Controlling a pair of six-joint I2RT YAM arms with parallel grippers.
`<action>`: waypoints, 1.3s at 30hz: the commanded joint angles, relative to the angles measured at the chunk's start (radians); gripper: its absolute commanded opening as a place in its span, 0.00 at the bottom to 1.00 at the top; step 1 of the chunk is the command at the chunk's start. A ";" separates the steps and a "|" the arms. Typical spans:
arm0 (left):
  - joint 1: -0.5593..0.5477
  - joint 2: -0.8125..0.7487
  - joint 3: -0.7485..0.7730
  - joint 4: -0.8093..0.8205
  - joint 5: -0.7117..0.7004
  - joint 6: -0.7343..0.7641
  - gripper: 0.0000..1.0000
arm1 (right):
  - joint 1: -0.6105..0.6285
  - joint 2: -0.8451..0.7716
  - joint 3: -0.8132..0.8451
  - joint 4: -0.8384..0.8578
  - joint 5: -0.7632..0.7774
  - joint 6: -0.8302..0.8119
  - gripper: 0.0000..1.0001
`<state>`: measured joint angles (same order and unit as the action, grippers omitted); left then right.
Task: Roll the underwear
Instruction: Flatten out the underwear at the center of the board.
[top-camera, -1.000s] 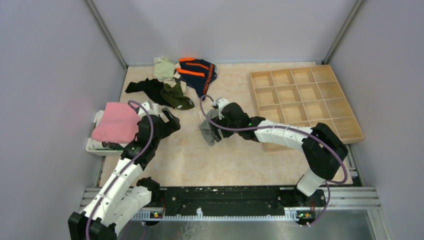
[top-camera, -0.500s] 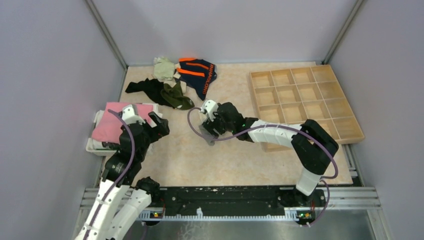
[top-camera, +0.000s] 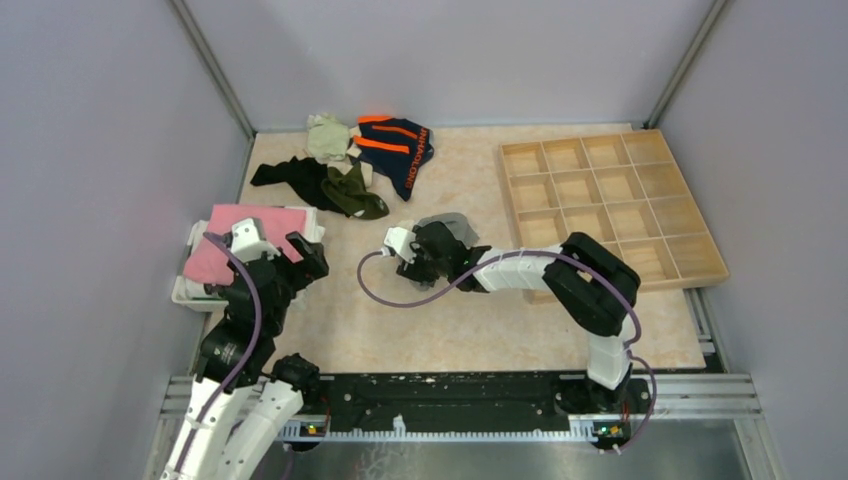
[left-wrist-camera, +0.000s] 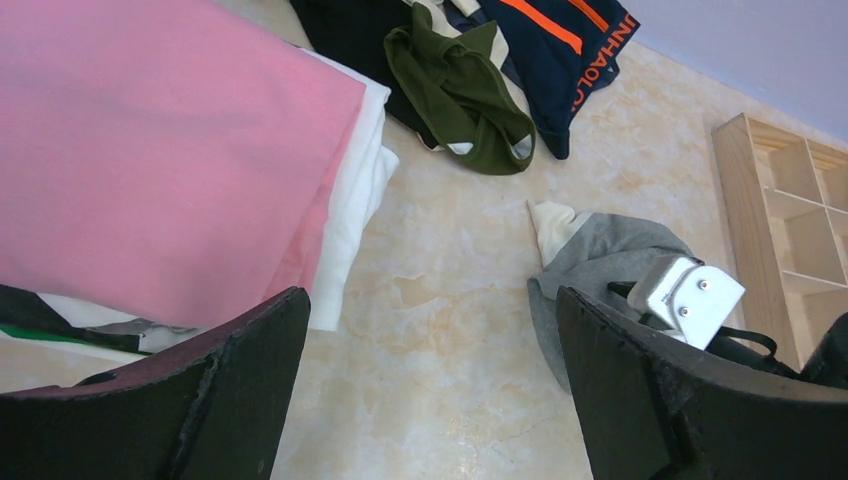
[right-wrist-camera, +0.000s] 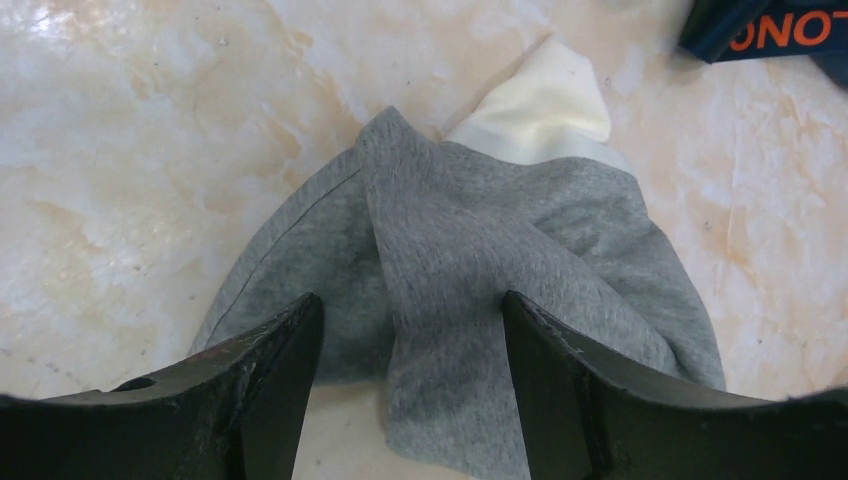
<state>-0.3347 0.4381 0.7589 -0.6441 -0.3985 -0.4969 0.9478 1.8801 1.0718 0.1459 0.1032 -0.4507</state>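
Observation:
The grey underwear lies crumpled on the table mid-scene, with a cream waistband corner showing. My right gripper is low over its near edge, open, with a raised fold of the fabric between its fingers. My left gripper hangs open and empty above bare table beside the pink cloth. More underwear sits at the back left: a navy pair with orange stripes, an olive green pair and a dark pair.
The folded pink cloth rests on a white bin at the left edge. A wooden compartment tray stands at the right. A pale cloth lies at the back by the pile. Grey walls enclose the table.
The right gripper moved left and down; the grey underwear still lies on the table, and the jaws have narrowed. The left arm drew back toward the pink cloth.

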 joint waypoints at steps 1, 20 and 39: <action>-0.001 -0.020 -0.005 0.023 -0.020 0.015 0.99 | 0.010 0.048 0.085 0.054 0.049 -0.051 0.63; -0.001 -0.082 -0.041 0.071 0.017 0.037 0.99 | 0.012 -0.386 -0.091 -0.015 0.075 0.179 0.00; -0.001 -0.017 -0.172 0.268 0.330 -0.042 0.99 | 0.012 -1.024 -0.403 -0.534 0.052 0.604 0.00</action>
<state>-0.3347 0.3882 0.6338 -0.4847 -0.2096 -0.4805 0.9516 0.9146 0.6670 -0.2844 0.1566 0.0555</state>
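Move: The grey underwear lies crumpled just under the right hand, its middle about 2 cm ahead, 3 cm to the right and 2 cm below. From that hand, the navy garment is some 24 cm ahead and 6 cm left, the olive cloth about 16 cm ahead and 15 cm left, and the wooden tray's middle roughly 12 cm ahead and 38 cm right. From the left hand, the underwear is around 11 cm ahead, 23 cm right and 22 cm below. The right hand slides about 2.5 cm forward low over the underwear while its fingers shut on a grey fold, then lifts it some 15 cm, sweeping back and to the right by about 14 cm each way, sinking some 5 cm towards the end and turning roughly 20 degrees clockwise with the cloth still pinched. Late on, the left hand, fingers wide open, starts rightward towards the underwear, swinging a little clockwise. ##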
